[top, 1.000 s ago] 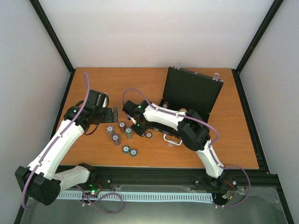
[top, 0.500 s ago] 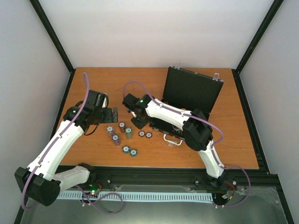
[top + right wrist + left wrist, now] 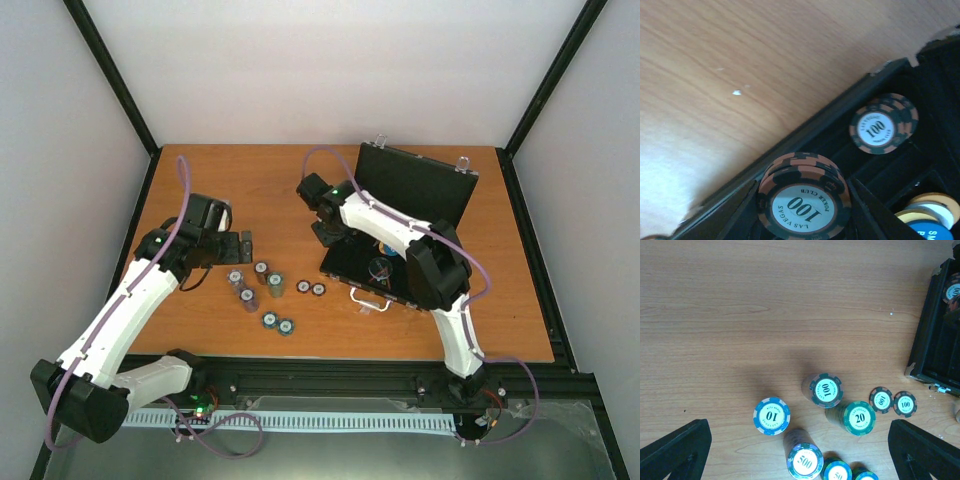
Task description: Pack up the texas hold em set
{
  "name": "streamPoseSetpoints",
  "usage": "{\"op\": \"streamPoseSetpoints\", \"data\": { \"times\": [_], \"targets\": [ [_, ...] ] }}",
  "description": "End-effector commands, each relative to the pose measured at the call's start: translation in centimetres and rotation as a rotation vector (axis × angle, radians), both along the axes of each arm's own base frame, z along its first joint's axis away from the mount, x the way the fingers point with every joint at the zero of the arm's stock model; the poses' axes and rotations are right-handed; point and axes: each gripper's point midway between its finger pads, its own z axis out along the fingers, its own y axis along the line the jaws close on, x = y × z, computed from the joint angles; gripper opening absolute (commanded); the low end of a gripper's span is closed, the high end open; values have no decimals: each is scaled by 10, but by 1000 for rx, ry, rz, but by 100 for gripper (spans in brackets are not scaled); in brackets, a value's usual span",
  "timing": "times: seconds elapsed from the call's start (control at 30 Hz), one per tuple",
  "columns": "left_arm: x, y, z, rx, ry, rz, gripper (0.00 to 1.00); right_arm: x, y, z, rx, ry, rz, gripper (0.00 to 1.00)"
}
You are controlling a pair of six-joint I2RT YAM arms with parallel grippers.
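Note:
The black case (image 3: 410, 190) stands open at the back right, lid up, its tray (image 3: 350, 262) facing me. My right gripper (image 3: 326, 226) hovers over the tray's left rim (image 3: 840, 115), shut on a short stack of black-and-orange 100 chips (image 3: 800, 167). A few more 100 chips lie stacked in a slot of the tray, with a blue disc (image 3: 932, 231) at the corner of my right wrist view. My left gripper (image 3: 797, 440) hangs open above the chip stacks on the table: a blue 10 (image 3: 771, 416), a 100 (image 3: 826, 390), a green 20 (image 3: 859, 417) and a 500 (image 3: 805, 462).
Two single 100 chips (image 3: 882, 400) lie flat between the stacks and the case. Two short stacks of chips (image 3: 278, 323) sit nearer the front edge. The case's silver handle (image 3: 368, 298) sticks out toward me. Black frame posts border the table.
My right gripper has lifted away from the loose chips and swung right and back to the case's left rim, carrying the 100 chips. The left arm has stayed still.

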Motion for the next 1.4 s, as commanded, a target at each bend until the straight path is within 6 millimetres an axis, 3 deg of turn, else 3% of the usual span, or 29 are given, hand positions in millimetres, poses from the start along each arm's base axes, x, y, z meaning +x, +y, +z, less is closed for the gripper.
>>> {"op": "streamPoseSetpoints", "data": {
  "times": [0.0, 0.17, 0.4, 1.0, 1.37],
  "targets": [
    [-1, -2, 0, -1, -5, -20, 100, 17, -22, 7, -28, -75, -31, 28],
    [-3, -2, -5, -3, 11, -18, 100, 24, -37, -7, -48, -98, -54, 28],
    [-3, -4, -8, -9, 24, -18, 100, 27, -42, -26, -33, -107, -69, 28],
    [-2, -4, -14, -5, 47, -9, 99, 49, -51, -42, -55, -163, -86, 27],
    [4, -7, -16, -5, 50, -6, 99, 43, -45, -28, -15, -133, -73, 28]
  ]
}}
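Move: The right hand already holds a short stack of black 100 chips near the case's left rim. The chips already in the tray's far left corner lie about 7 cm ahead, 6 cm to its right and 7 cm below. Blue and gold chips are some 15 cm right and 1 cm ahead; the two loose 100 chips, 10 cm back and 6 cm left. From the left hand, the corner chips lie about 14 cm ahead and 28 cm right. Right hand carries its gripped chips right and down about 4.5 cm, then forward towards the corner 100s. ##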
